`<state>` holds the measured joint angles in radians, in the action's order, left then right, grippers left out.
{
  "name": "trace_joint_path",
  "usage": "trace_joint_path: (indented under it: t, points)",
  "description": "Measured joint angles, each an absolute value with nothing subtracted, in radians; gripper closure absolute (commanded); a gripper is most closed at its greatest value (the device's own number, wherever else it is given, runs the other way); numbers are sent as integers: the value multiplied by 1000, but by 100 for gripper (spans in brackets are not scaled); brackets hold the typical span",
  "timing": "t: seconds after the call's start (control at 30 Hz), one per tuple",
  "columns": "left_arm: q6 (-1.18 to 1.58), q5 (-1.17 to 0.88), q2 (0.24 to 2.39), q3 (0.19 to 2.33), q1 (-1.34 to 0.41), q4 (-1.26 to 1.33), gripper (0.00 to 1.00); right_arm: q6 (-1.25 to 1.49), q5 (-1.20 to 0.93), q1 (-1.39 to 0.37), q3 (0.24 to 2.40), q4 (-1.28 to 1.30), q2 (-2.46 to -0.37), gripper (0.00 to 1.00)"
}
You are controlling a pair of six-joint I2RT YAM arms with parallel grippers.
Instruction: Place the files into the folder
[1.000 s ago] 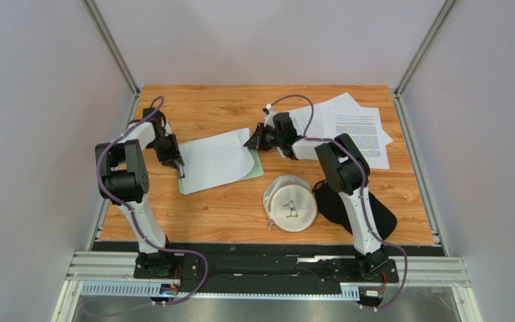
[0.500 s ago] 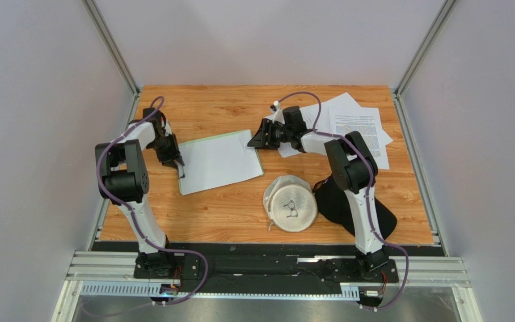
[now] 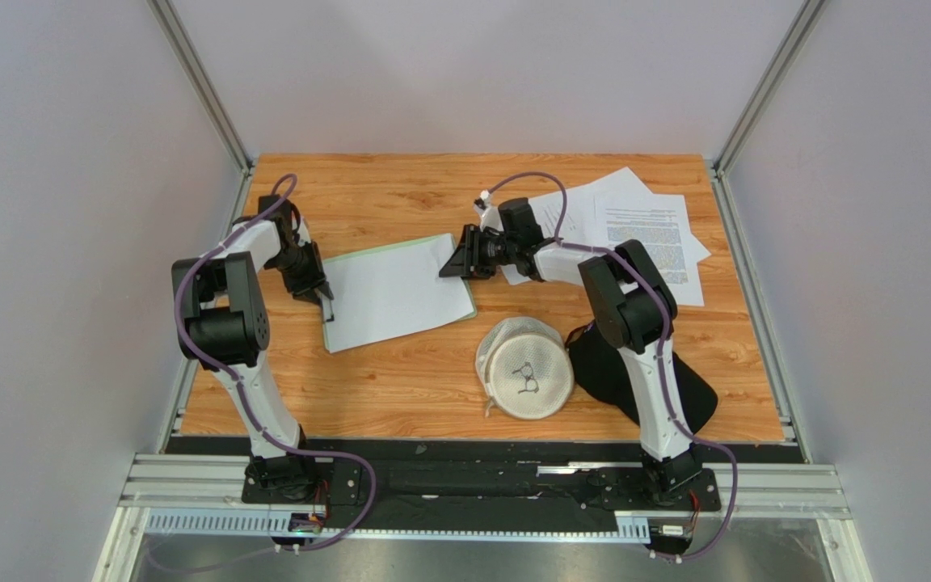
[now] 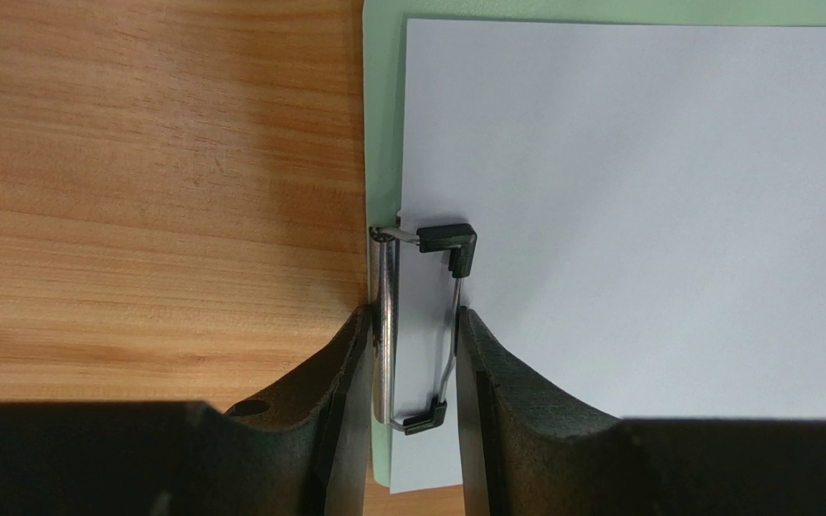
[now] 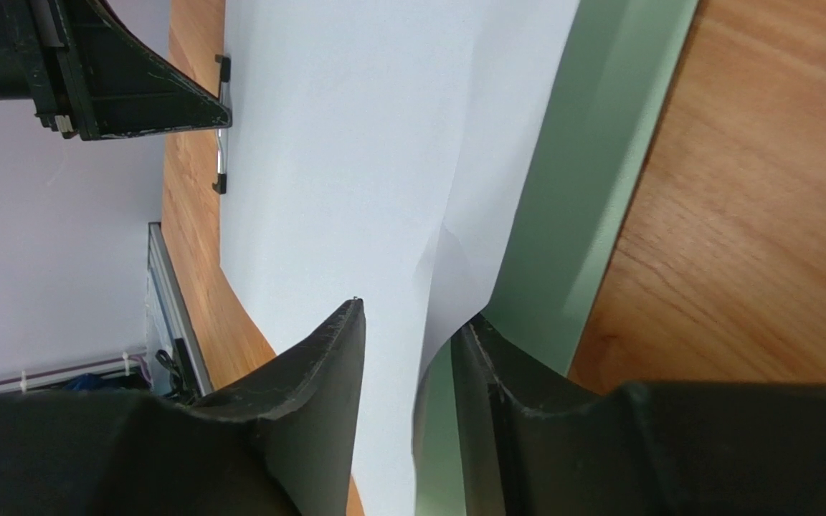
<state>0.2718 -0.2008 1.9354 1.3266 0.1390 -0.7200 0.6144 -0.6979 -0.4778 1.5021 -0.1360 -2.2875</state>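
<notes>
The light-green folder lies left of the table's middle with a plain white sheet on it. My left gripper is shut on the folder's metal clip at its left short edge, and the sheet's edge lies under the clip wire. My right gripper is at the sheet's right edge. In the right wrist view its jaws stand apart around the sheet's curled edge, over the green board. More files, printed with text, lie at the back right.
A white round cap and a black cloth lie near the right arm's base. Grey walls and metal rails bound the wooden table.
The sheet's right corner, lifted a second ago, now lies flatter on the folder. My right gripper drew back to the right, then returned to the sheet's edge. The left gripper has not moved.
</notes>
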Motion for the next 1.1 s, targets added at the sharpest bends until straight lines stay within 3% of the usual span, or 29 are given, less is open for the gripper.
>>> trace_joint_path:
  t: [0.27, 0.47, 1.1]
  points:
    - [272, -203, 1932, 1321, 139, -714, 100, 685, -650, -485, 1480, -173, -2290, 79]
    - [272, -208, 1932, 1321, 139, -714, 100, 705, -574, -485, 1480, -174, -2290, 100]
    - [272, -213, 1932, 1319, 137, -711, 100, 732, -520, -465, 1414, -252, -2273, 100]
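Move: The sheet's middle lies about 9 cm left, 3 cm back and 3 cm below the right hand, its near edge curling between the still-open fingers; the green folder lies directly under it, the clip 23 cm left and 6 cm back, the round pouch 14 cm right and 18 cm back. From the left hand, which already holds the clip, the sheet's middle is some 14 cm right, 2 cm ahead. Right fingers shut on the sheet's edge and drag it forward, right and down about 3 cm, left holding the clip. ##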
